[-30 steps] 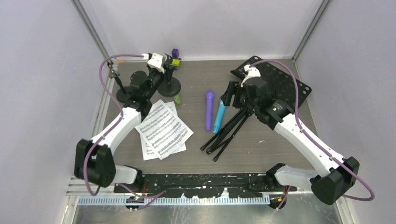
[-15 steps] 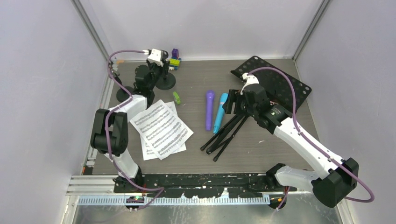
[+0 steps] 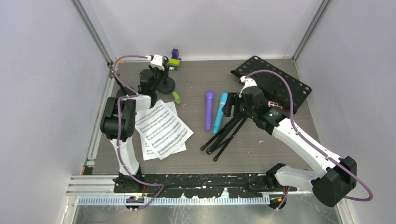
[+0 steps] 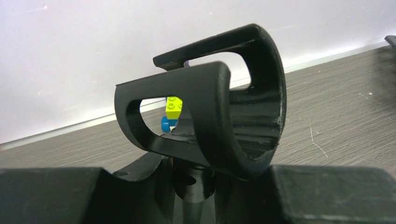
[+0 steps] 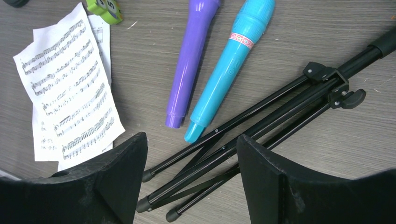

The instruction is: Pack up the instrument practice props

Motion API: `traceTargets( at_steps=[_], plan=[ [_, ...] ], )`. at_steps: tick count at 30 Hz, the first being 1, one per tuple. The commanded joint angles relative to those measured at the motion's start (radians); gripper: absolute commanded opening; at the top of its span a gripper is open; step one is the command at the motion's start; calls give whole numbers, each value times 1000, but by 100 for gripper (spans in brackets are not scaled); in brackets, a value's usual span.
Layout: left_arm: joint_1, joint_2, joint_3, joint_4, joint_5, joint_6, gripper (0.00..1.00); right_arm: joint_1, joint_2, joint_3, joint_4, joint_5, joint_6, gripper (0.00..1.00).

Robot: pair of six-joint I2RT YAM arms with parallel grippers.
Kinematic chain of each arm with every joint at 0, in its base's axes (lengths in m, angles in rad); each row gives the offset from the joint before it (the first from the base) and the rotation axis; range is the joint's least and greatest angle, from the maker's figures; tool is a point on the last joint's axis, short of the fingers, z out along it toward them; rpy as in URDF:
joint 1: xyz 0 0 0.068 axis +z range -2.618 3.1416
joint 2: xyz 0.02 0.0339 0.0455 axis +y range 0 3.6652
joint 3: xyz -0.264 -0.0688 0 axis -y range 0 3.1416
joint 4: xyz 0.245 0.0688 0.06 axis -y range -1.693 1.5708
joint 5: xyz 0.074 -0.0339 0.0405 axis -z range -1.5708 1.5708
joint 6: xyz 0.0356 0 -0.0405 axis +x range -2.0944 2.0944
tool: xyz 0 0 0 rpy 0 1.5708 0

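My left gripper (image 3: 160,74) is shut on the post of a short black mic holder (image 3: 166,84) at the back left. In the left wrist view the holder's curved clip (image 4: 219,116) rises just above my fingers (image 4: 70,196). My right gripper (image 3: 231,106) hangs open over the folded tripod legs (image 5: 243,140) of the black perforated music rack (image 3: 280,81), with nothing between its fingers (image 5: 280,186). The purple microphone (image 3: 209,109) and the cyan microphone (image 3: 219,113) lie side by side left of the legs. White sheet-music pages (image 3: 163,130) lie fanned at the front left.
A pile of coloured toy bricks (image 3: 174,58) sits against the back wall, and one green brick (image 3: 176,97) lies near the pages. A small red block (image 3: 272,103) shows beside the right arm. Grey walls close in the left, right and back.
The left arm has come down toward the back left, still holding the mic holder, which shifted slightly left. The right gripper has come down a little over the tripod legs.
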Motion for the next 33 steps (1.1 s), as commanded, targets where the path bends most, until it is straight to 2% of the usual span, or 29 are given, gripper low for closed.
traceTargets(
  at_steps=[1,9,15,25,27,33],
  plan=[
    [4,10,36,250,-10,9,0,0,5,-12,43,-13,-25,75],
    [7,42,-1,284,-14,11,2,0,18,-17,53,-22,-28,75],
    [9,38,-47,314,-13,5,31,0,20,-15,53,-37,-21,75],
    [9,46,-97,341,-9,-3,38,-1,15,-8,46,-48,-16,75],
    [9,38,-104,334,-7,-2,44,0,13,-10,46,-49,-16,75],
    [9,-16,-150,317,-11,-26,71,-1,9,-9,46,-58,-11,75]
  ],
)
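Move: The left hand already holds the empty microphone stand upright; the table spot for its base is almost directly below, some 14 cm down. Near table height, the toy bricks lie about 10 cm ahead and 4 cm right of this hand, the green block some 6 cm back and 6 cm right, the other stand roughly 18 cm left and 4 cm back. From the right hand, the spot is about 25 cm ahead, 27 cm left. The left hand lowers the held stand to the table, sinking about 3 cm overall, and opens its fingers. ##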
